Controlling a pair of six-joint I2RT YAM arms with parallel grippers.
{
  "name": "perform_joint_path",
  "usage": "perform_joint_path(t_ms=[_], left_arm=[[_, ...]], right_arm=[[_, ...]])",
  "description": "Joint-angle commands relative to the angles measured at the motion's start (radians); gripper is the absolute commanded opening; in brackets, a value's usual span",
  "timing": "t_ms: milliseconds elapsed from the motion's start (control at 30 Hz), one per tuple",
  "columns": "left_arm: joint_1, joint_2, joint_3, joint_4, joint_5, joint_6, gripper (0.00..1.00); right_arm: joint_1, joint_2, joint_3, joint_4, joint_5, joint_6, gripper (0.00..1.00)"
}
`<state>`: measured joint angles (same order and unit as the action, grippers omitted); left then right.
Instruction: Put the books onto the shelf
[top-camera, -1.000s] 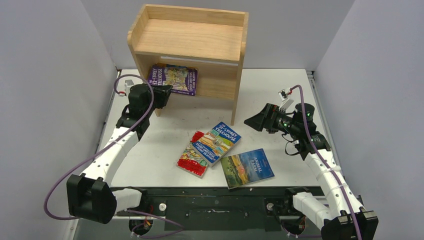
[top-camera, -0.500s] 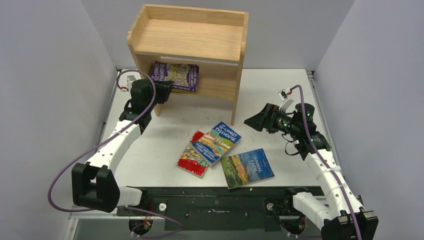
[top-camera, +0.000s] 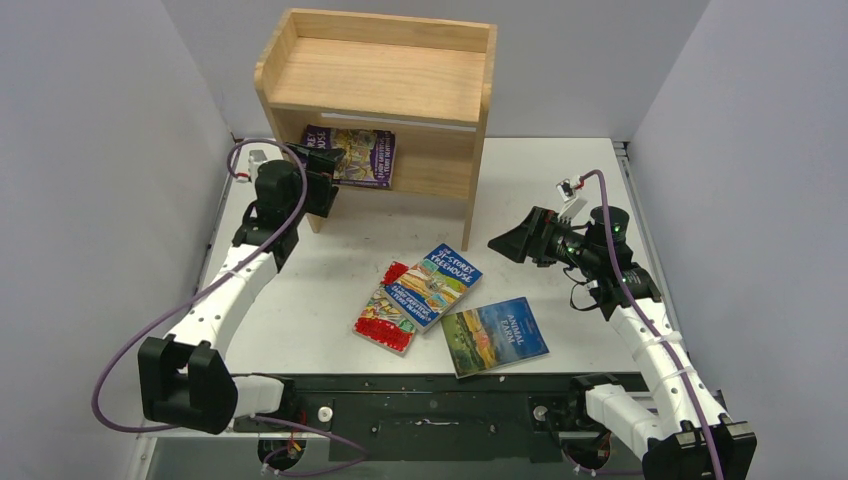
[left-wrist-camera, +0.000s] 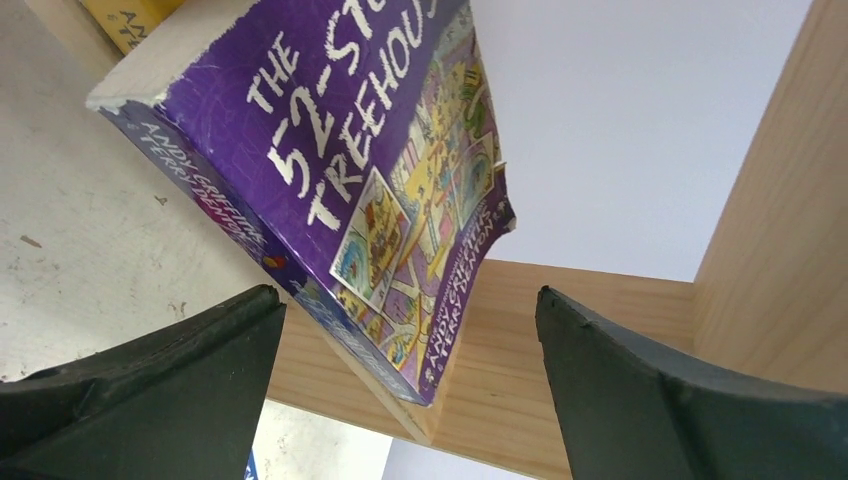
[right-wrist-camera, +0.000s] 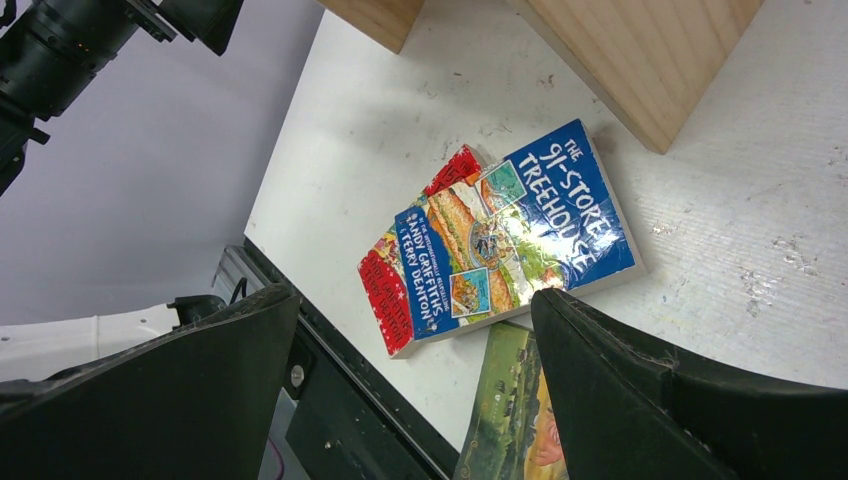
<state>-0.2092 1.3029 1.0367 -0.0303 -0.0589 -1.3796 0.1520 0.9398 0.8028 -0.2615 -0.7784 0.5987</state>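
Observation:
The wooden shelf (top-camera: 375, 75) stands at the back of the table. A purple book (top-camera: 358, 155) (left-wrist-camera: 370, 170) sits tilted in its lower compartment, with a yellow book (left-wrist-camera: 135, 20) behind it. My left gripper (top-camera: 327, 172) (left-wrist-camera: 405, 300) is open at the compartment's left side; the purple book's lower corner lies between the spread fingers without touching them. A blue book (top-camera: 445, 282) (right-wrist-camera: 530, 215) lies partly on a red-bordered book (top-camera: 383, 318) (right-wrist-camera: 400, 290) mid-table. The Animal Farm book (top-camera: 495, 336) (right-wrist-camera: 510, 410) lies beside them. My right gripper (top-camera: 512, 243) (right-wrist-camera: 415, 295) hovers open and empty above these.
The shelf's right side panel (right-wrist-camera: 640, 60) reaches down to the table just beyond the blue book. A black rail (top-camera: 420, 405) with the arm bases runs along the near edge. Grey walls close in on both sides.
My left gripper has opened, letting go of the purple book in the lower compartment. The right arm has not moved.

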Motion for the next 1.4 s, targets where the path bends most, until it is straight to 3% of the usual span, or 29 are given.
perform_joint_path(t_ms=[0, 167, 300, 367, 567, 800, 1367], left_arm=[[0.007, -0.055, 0.026, -0.026, -0.004, 0.042, 0.97], [0.007, -0.078, -0.003, -0.003, 0.009, 0.05, 0.99], [0.007, -0.088, -0.05, 0.017, -0.007, 0.027, 0.7], [0.007, -0.081, -0.052, 0.033, -0.001, 0.022, 0.61], [0.007, -0.049, -0.048, 0.075, 0.027, 0.009, 0.58], [0.007, -0.038, -0.056, 0.09, 0.012, 0.002, 0.37], [0.024, -0.024, -0.038, 0.101, -0.052, 0.037, 0.35]], right_arm=[[0.01, -0.017, 0.005, 0.059, -0.015, -0.003, 0.9], [0.011, -0.018, 0.001, 0.061, -0.012, -0.001, 0.9], [0.012, -0.02, -0.004, 0.065, -0.012, 0.002, 0.9], [0.013, -0.02, -0.003, 0.07, -0.013, 0.005, 0.9], [0.013, -0.02, -0.008, 0.062, -0.009, 0.0, 0.9], [0.015, -0.017, -0.004, 0.062, -0.004, -0.002, 0.9], [0.021, -0.005, 0.007, 0.057, 0.005, -0.006, 0.9]])
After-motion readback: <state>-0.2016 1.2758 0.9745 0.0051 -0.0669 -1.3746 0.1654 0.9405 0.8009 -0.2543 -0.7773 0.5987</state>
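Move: The purple book, already let go on the shelf's middle board, has its middle about 6 cm ahead of the left hand and 3 cm to its right, around 1 cm lower. The yellow book lies beneath it, about 6 cm ahead, 2 cm right and 4 cm below the hand. The shelf's left side panel is some 9 cm left and 4 cm ahead, about level. From the idle right hand the purple book lies roughly 23 cm ahead and 34 cm left, 2 cm higher. Backing off about 1.5 cm from the purple book while first rising a centimetre, the left hand then sinks some 2 cm and eases forward again by about 1 cm towards the spine. Its wide-open fingers narrow to about a third, one above the other, without turning, ending close at the spine's edge; whether they touch can't be seen. ##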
